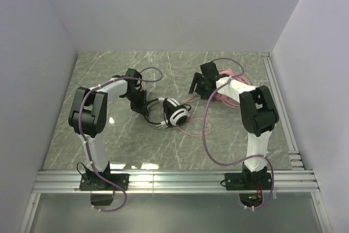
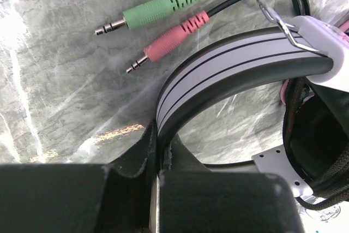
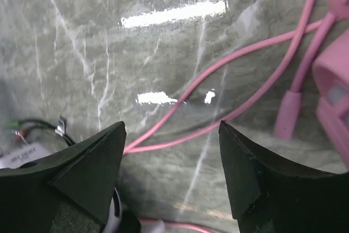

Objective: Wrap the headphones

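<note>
The black and white headphones [image 1: 173, 113] lie at the middle of the table, their black cable coiled beside them. My left gripper [image 1: 145, 108] is shut on their grey and black headband [image 2: 234, 61], which runs out from between the jaws. The cable's green plug [image 2: 147, 13] and pink plug [image 2: 170, 42] rest on the table past the band. The pink headphones [image 1: 232, 90] lie mostly hidden under my right arm; one earcup [image 3: 334, 88] shows at the right edge. My right gripper [image 3: 172, 126] is open just above loops of pink cable [image 3: 218, 69] and holds nothing.
The pink cable [image 1: 203, 129] trails in loops across the marble table [image 1: 109, 80] toward the black and white headset. White walls close in the left, back and right. An aluminium rail [image 1: 174, 181] runs along the near edge.
</note>
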Available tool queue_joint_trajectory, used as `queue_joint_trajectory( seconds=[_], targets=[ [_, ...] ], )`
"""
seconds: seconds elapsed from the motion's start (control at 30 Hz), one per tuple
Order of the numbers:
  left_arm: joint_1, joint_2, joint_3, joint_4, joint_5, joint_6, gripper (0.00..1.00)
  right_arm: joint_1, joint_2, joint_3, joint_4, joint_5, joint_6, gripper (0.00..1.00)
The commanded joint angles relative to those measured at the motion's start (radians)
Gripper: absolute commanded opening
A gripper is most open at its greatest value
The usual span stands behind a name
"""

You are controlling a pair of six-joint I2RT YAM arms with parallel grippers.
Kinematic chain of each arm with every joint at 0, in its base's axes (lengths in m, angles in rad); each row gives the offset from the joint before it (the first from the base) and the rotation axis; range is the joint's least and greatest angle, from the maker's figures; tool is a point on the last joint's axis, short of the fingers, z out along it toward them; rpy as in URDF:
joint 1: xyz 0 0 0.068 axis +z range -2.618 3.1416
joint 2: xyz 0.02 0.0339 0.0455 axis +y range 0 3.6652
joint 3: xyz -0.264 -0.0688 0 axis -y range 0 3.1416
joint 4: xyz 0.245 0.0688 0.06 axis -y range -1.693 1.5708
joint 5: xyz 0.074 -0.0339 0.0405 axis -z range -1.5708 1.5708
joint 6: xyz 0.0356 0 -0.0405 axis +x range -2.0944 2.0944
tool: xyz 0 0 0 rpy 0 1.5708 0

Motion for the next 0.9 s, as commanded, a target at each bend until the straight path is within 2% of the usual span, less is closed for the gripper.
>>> queue_joint_trajectory(
  seconds=[0.0, 0.23, 0.33, 0.37, 0.4, 0.53, 0.6, 0.73, 0.87],
  targets=[
    [0.013, -0.006, 0.003, 0.023, 0.010, -0.017, 0.00, 0.019, 0.014, 0.019, -0.031, 0.090, 0.128, 0.76],
    [0.038, 0.004, 0.000, 0.026, 0.024, -0.025, 0.00, 0.021, 0.055, 0.042, -0.058, 0.214, 0.242, 0.65],
    [0.039, 0.000, -0.004, 0.030, 0.044, -0.019, 0.00, 0.016, 0.069, 0.059, -0.080, 0.257, 0.233, 0.34],
    [0.039, -0.004, -0.007, 0.031, 0.050, -0.016, 0.00, 0.012, 0.051, 0.027, -0.071, 0.262, 0.234, 0.08],
    [0.039, -0.009, -0.009, 0.033, 0.055, -0.014, 0.00, 0.004, 0.039, 0.007, -0.056, 0.266, 0.240, 0.00],
    [0.039, -0.024, -0.018, 0.040, 0.075, -0.014, 0.00, -0.097, -0.052, -0.111, 0.007, 0.260, 0.234, 0.00],
    [0.039, -0.030, -0.020, 0.045, 0.093, -0.016, 0.00, -0.131, -0.159, -0.188, 0.016, 0.310, 0.245, 0.00],
    [0.039, -0.047, -0.027, 0.074, 0.203, -0.025, 0.00, -0.169, -0.314, -0.236, 0.021, 0.340, 0.168, 0.00],
    [0.039, -0.062, -0.035, 0.083, 0.233, -0.033, 0.00, -0.160, -0.351, -0.217, -0.003, 0.188, 0.053, 0.00]
  ],
)
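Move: The pink cable runs between my open right fingers, roughly 1 cm ahead, 1 cm to the right and 3 cm below. From that hand the pink headphones lie about 19 cm to the right and 3 cm farther out, while the white headphones sit some 11 cm left and 10 cm back. From my left hand, which already holds the white headband, the cable is about 28 cm right and 11 cm farther out. I sink my right hand about 2 cm, shut its fingers fully on the pink cable, then sweep fast to the right, some 13 cm towards the pink headphones, turning roughly 25 degrees clockwise and rising at the end. My left hand keeps its pinch on the white headband, shifting by less than a centimetre. ##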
